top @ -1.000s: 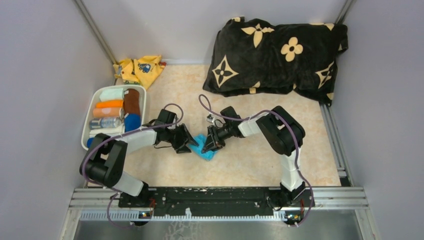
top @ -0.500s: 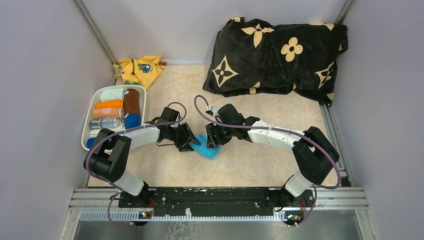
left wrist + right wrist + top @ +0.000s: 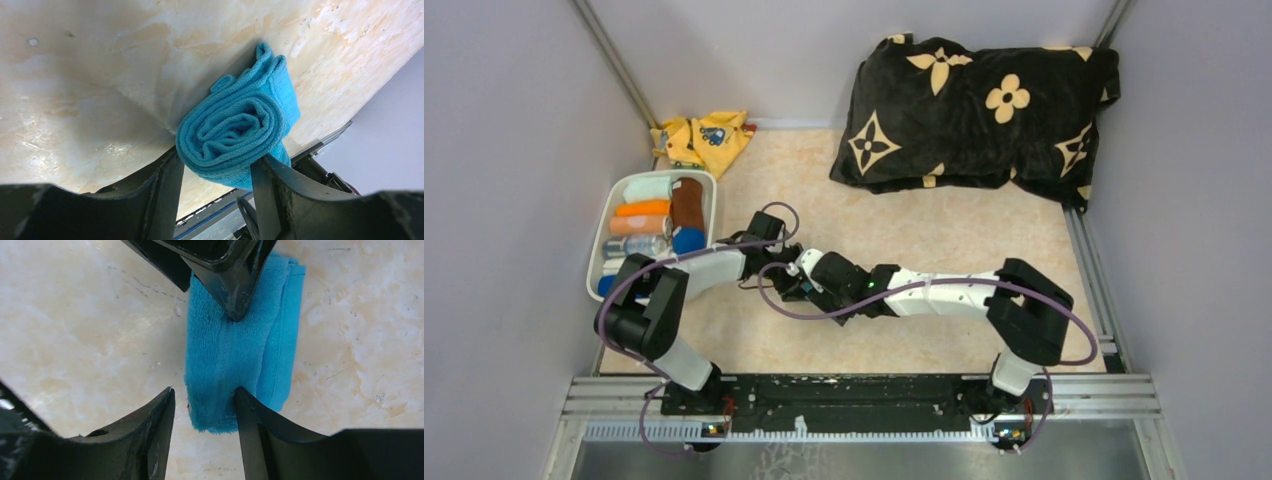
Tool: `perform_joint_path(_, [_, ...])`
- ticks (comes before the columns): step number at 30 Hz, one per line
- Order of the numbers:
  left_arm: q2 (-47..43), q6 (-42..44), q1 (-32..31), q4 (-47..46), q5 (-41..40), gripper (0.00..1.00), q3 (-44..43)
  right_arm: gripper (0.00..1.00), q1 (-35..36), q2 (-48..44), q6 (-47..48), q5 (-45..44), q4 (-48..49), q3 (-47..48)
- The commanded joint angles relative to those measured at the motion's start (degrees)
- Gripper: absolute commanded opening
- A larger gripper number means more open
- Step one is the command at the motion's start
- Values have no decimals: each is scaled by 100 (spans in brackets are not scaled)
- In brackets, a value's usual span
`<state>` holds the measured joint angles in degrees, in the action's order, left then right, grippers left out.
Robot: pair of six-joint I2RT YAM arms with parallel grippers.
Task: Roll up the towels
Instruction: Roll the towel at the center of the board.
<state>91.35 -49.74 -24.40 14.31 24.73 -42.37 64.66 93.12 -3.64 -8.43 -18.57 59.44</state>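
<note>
A light cyan towel (image 3: 235, 127), rolled into a coil, lies on the table at the centre. My left gripper (image 3: 215, 157) is half open around one end of it, a finger at each side of the roll. In the right wrist view the cyan towel (image 3: 235, 355) runs away from me. My right gripper (image 3: 204, 390) stands open at its near end, one finger on the cloth and the other on bare table. From above, both grippers meet at mid-table (image 3: 799, 280) and hide the roll. A brown towel (image 3: 688, 203) and a dark blue towel (image 3: 689, 243) sit rolled in the white bin (image 3: 593, 262).
The white bin at the left also holds an orange roll, a pale roll and a bottle. A yellow printed cloth (image 3: 704, 138) lies in the back left corner. A big black flowered pillow (image 3: 979, 100) fills the back right. Walls close in on both sides.
My right arm has stretched leftward across the table, and its gripper has opened and now covers the cyan towel from above. The left gripper has stayed at the roll's end.
</note>
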Motion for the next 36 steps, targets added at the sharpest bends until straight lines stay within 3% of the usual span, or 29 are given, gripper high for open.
perform_joint_path(1, [313,276,-27,277,-851,58,90,47,118,522,352,-551,-81,239])
perform_joint_path(8, [390,274,-23,184,-759,63,20,46,107,1093,368,-595,-136,47])
perform_joint_path(13, [142,142,11,61,-563,69,22,28,-115,1210,186,-78,-164,16])
perform_joint_path(18, [-740,-347,297,-74,-567,75,385,15,-670,996,-272,1375,192,-204])
perform_joint_path(28, [-2062,-1606,259,-1107,-149,79,1488,14,-1467,1018,-1350,3516,1422,-754])
perform_joint_path(36, [-1300,-1784,-173,-2209,-202,76,1465,14,-1848,1191,-2069,4289,2318,-1163])
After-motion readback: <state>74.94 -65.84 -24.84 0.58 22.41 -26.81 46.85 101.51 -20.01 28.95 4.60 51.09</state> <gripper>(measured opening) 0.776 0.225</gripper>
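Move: The rolled light-blue towel's middle lies about 4 cm ahead of the right hand, 3 cm to its left and 4 cm below. From the left hand, whose parted fingers are at the roll's left end, it is about 5 cm to the right, 1 cm nearer the base and about level. The white bin lies some 30 cm left and 10 cm ahead of the left hand, the yellow towel 18 cm left and 30 cm ahead. Right hand sinks about 4 cm, pinches the roll's near end, then tilts some 40 degrees; left opens and rises. ##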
